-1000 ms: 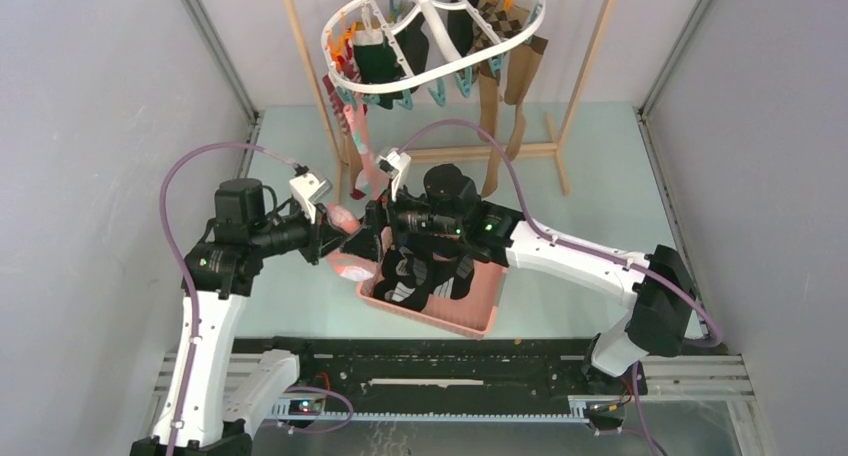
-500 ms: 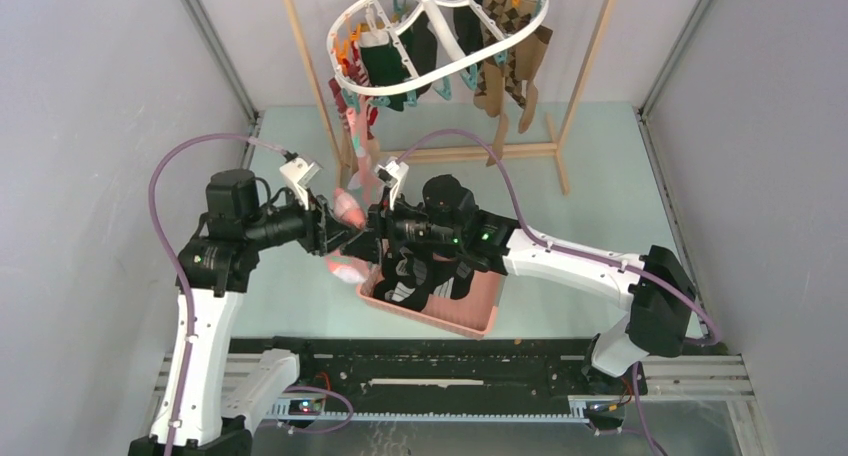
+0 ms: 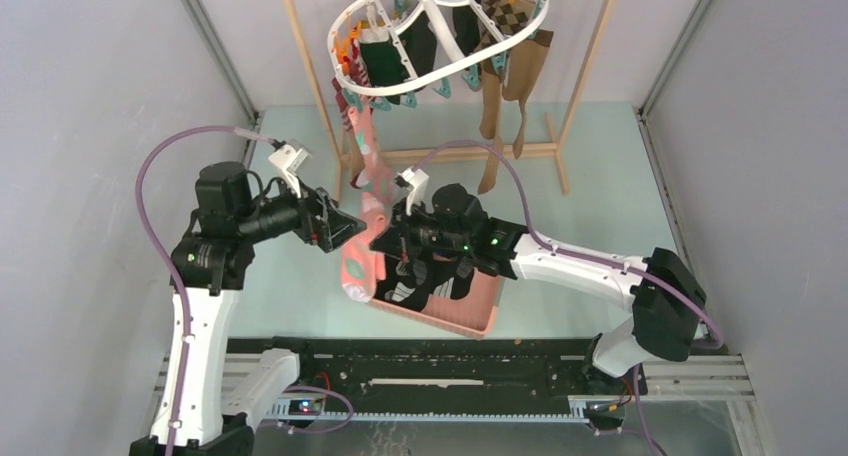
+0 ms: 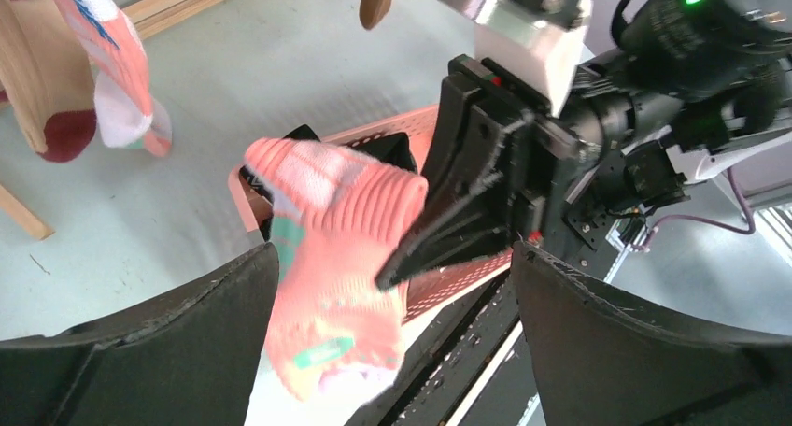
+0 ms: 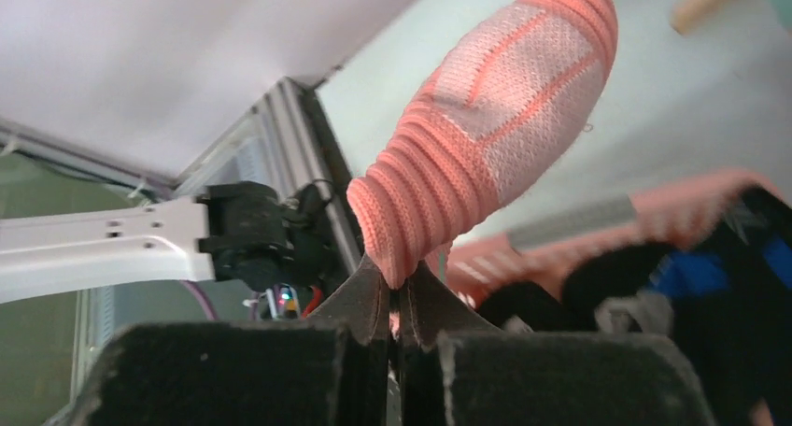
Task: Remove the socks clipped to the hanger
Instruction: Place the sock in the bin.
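Observation:
The white oval hanger (image 3: pixel 440 28) hangs from the wooden rack at the back. Black, dark green, argyle and tan-brown socks (image 3: pixel 503 81) stay clipped to it, and a pink patterned one (image 3: pixel 362 144) dangles at its left end. My right gripper (image 3: pixel 376 242) (image 5: pixel 397 300) is shut on the ribbed cuff of a loose pink sock (image 3: pixel 357 268) (image 5: pixel 486 155) (image 4: pixel 341 258), which droops beside the basket's left corner. My left gripper (image 3: pixel 352 226) (image 4: pixel 392 351) faces it from the left, jaws wide open around the sock without pinching it.
A pink slotted basket (image 3: pixel 482 311) (image 5: pixel 598 220) holding black patterned socks (image 3: pixel 420 276) sits under the right arm. The light wooden rack (image 3: pixel 470 151) stands on the pale green table at the back. Grey walls close in on both sides.
The left gripper opened, let go of the pink sock and rose a little. The right gripper shut on the sock's cuff, and the sock now hangs from it.

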`<state>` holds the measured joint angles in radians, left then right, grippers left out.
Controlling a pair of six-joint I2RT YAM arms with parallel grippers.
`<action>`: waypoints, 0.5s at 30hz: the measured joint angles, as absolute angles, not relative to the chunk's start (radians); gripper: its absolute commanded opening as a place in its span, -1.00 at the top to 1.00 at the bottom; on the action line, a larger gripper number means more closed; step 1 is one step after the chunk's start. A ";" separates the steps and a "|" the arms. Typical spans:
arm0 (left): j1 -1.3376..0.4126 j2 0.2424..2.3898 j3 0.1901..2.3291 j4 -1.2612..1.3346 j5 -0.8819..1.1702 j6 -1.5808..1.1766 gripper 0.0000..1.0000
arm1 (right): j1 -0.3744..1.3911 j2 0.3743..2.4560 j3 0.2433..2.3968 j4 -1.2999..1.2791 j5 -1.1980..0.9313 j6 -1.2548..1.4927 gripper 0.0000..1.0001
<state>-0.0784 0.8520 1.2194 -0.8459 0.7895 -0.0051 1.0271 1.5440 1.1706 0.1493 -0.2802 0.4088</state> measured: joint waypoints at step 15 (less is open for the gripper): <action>0.104 0.877 1.222 -0.863 0.716 0.014 -1.00 | 0.872 1.385 0.870 -0.104 -0.006 0.549 1.00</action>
<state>0.1040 0.8772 1.2217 -0.8627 0.7158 0.0135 0.8719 1.3849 0.8703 -0.1040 -0.0063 0.5491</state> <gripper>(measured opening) 0.996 0.017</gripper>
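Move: The right hand already holds the cuff of the loose pink sock. From it the pink bin lies about 4 cm ahead, 11 cm to the right and 20 cm down, with the black socks inside about 4 cm ahead and 9 cm to the right. The pink sock still clipped up hangs some 16 cm ahead, about straight in front and slightly higher. From the left hand, empty and open, the bin is about 5 cm ahead, 14 cm right and 28 cm down. Rightward and down, with a little forward, the right arm sweeps the pinched pink sock in over the bin, some 13 cm across and 12 cm down. Its wrist swings about 25 degrees clockwise, its left-pointing fingers tip further down and stay shut on the cuff. The left hand, still open and empty, backs off about 5 cm left and 3 cm forward. ##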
